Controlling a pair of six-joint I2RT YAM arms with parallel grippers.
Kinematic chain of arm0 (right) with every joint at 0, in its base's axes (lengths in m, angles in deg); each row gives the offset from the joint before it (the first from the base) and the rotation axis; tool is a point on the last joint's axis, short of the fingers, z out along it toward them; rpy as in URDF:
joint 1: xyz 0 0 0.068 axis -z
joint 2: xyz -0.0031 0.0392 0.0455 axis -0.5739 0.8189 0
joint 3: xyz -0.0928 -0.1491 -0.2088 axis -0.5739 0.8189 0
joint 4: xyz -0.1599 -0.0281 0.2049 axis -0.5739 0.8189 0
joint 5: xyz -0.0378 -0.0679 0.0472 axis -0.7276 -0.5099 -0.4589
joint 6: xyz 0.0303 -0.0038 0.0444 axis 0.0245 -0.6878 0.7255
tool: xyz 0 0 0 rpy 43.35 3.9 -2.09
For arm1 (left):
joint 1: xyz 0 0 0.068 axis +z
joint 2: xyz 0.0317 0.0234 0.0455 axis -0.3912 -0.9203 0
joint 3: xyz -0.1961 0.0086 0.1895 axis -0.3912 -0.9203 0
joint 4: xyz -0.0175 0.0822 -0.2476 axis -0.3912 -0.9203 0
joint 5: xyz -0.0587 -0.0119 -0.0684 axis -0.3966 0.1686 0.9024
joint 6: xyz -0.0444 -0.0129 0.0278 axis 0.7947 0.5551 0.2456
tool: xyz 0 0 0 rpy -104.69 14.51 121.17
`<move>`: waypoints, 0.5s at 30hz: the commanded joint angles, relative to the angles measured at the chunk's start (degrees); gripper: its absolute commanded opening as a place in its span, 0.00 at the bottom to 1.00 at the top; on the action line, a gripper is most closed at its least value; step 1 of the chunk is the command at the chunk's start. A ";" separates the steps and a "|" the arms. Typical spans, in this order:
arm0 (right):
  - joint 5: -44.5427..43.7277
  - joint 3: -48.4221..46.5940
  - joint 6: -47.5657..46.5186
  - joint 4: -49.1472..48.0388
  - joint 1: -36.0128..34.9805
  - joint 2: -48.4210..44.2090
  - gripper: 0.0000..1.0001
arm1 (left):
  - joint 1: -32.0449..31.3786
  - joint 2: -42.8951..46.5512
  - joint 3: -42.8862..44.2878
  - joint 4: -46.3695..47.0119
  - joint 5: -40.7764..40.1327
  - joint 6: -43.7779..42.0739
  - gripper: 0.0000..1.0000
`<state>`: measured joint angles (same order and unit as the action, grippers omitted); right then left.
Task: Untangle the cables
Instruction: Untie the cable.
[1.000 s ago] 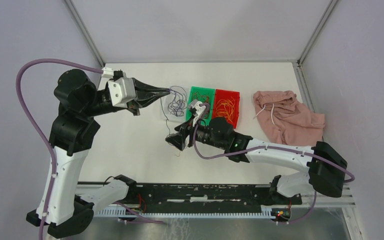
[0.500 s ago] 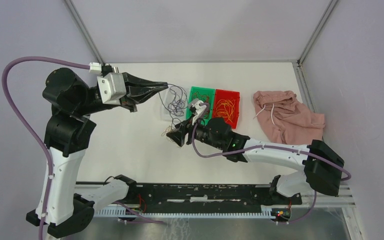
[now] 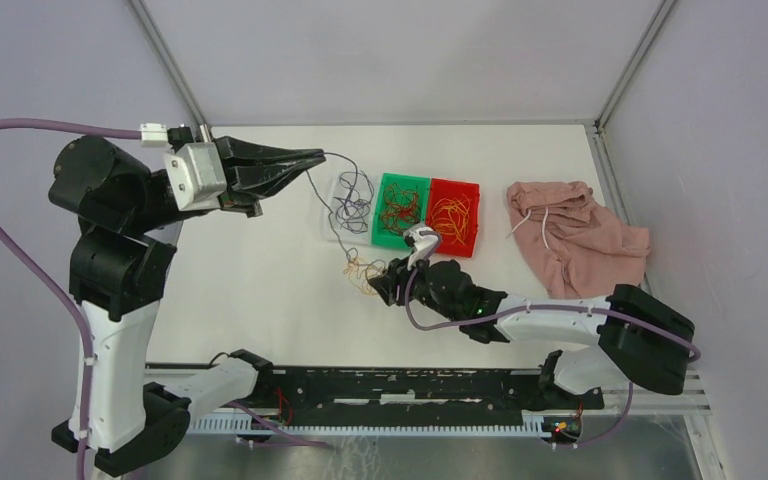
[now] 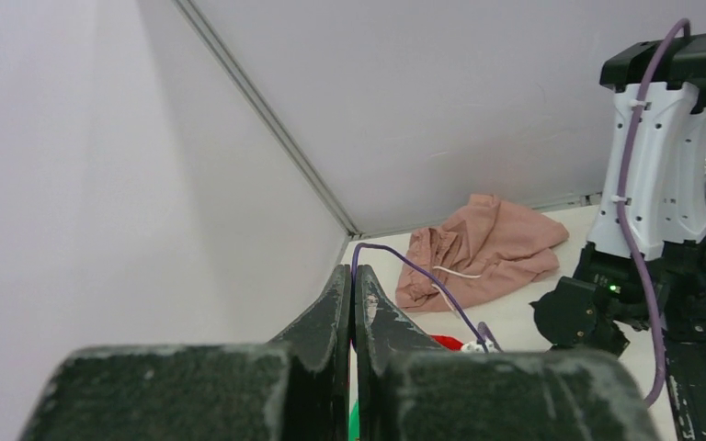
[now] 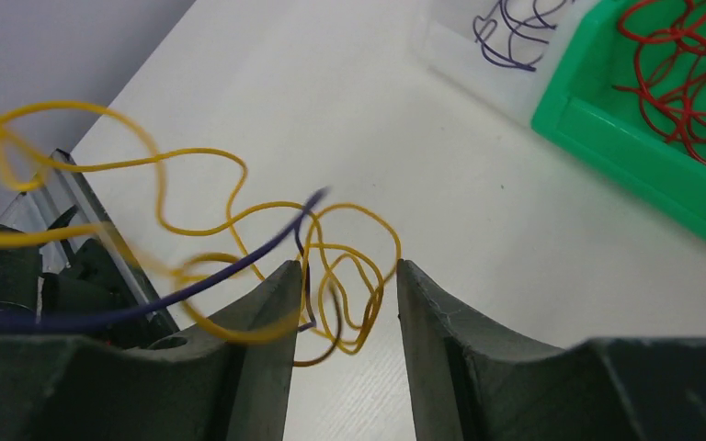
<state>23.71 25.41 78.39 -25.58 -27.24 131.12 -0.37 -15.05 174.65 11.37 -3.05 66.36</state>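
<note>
My left gripper point(image 3: 320, 157) is raised over the table's far left and shut on a dark purple cable point(image 3: 312, 185). That cable hangs down to the yellow loops by my right gripper. In the left wrist view the pinched strand point(image 4: 423, 276) arcs away from the shut left gripper point(image 4: 354, 272). A small clump of yellow-orange cables point(image 3: 360, 268) hangs in the air left of my right gripper point(image 3: 380, 283). In the right wrist view the right gripper point(image 5: 347, 273) is open, with yellow loops point(image 5: 349, 276) and one purple strand point(image 5: 239, 257) between and across its fingers.
Three bins stand in a row at mid-table: a clear one point(image 3: 332, 225), a green one point(image 3: 385, 183) with dark red cables point(image 3: 400, 208), and a red one point(image 3: 473, 215) with yellow cables point(image 3: 450, 212). A pink cloth point(image 3: 570, 235) with a white drawstring lies at the right.
My left gripper has drawn back to the left and up, pulling the purple cable out longer. My right gripper has moved right and nearer, its jaws narrowing around the yellow loops.
</note>
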 commanded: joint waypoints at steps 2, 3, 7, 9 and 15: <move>-5.35 4.45 2.32 -4.06 -0.11 -2.26 0.48 | -0.19 -0.78 5.25 2.48 -5.54 -2.37 0.03; -5.84 5.51 2.77 -4.41 -0.11 -2.41 0.48 | -0.16 -0.98 6.14 2.48 -6.91 -3.58 0.03; -7.68 10.40 4.88 -6.42 -0.05 -2.65 0.48 | -0.20 -1.31 8.32 4.16 -12.80 -6.51 0.03; -8.39 12.18 6.09 -6.76 0.08 -2.24 0.48 | -0.17 -1.38 8.77 5.63 -14.97 -7.41 0.03; -9.80 15.46 7.63 -6.03 0.10 -1.65 0.46 | -0.17 -2.63 11.89 7.53 -17.62 -9.38 0.03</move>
<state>16.65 39.83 83.90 -28.79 -27.17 129.89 -0.37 -16.80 183.28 14.78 -16.58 60.72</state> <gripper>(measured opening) 0.467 0.052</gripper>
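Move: The yellow cable, still tangled with the dark purple one, hangs just off the right fingertips, about 3 cm ahead and 3 cm left of the right hand at its height. From the right hand, the clear box is roughly 18 cm ahead, 6 cm left and the green box 18 cm ahead, 5 cm right, both some 12 cm below. The left hand, high overhead, has the yellow cable about 44 cm below, 6 cm ahead and 3 cm right. The left hand keeps the dark purple cable pinched in its shut fingers and draws it up about 6.5 cm and some 3 cm to the left, the wrist rolling and swinging counter-clockwise so that the fingertips turn more forward, roughly 20 degrees in all. Meanwhile the right hand, its fingers staying half open, backs out of the yellow loops and drops about 8.5 cm towards the table while sliding some 6 cm to the right, away from both cables. ##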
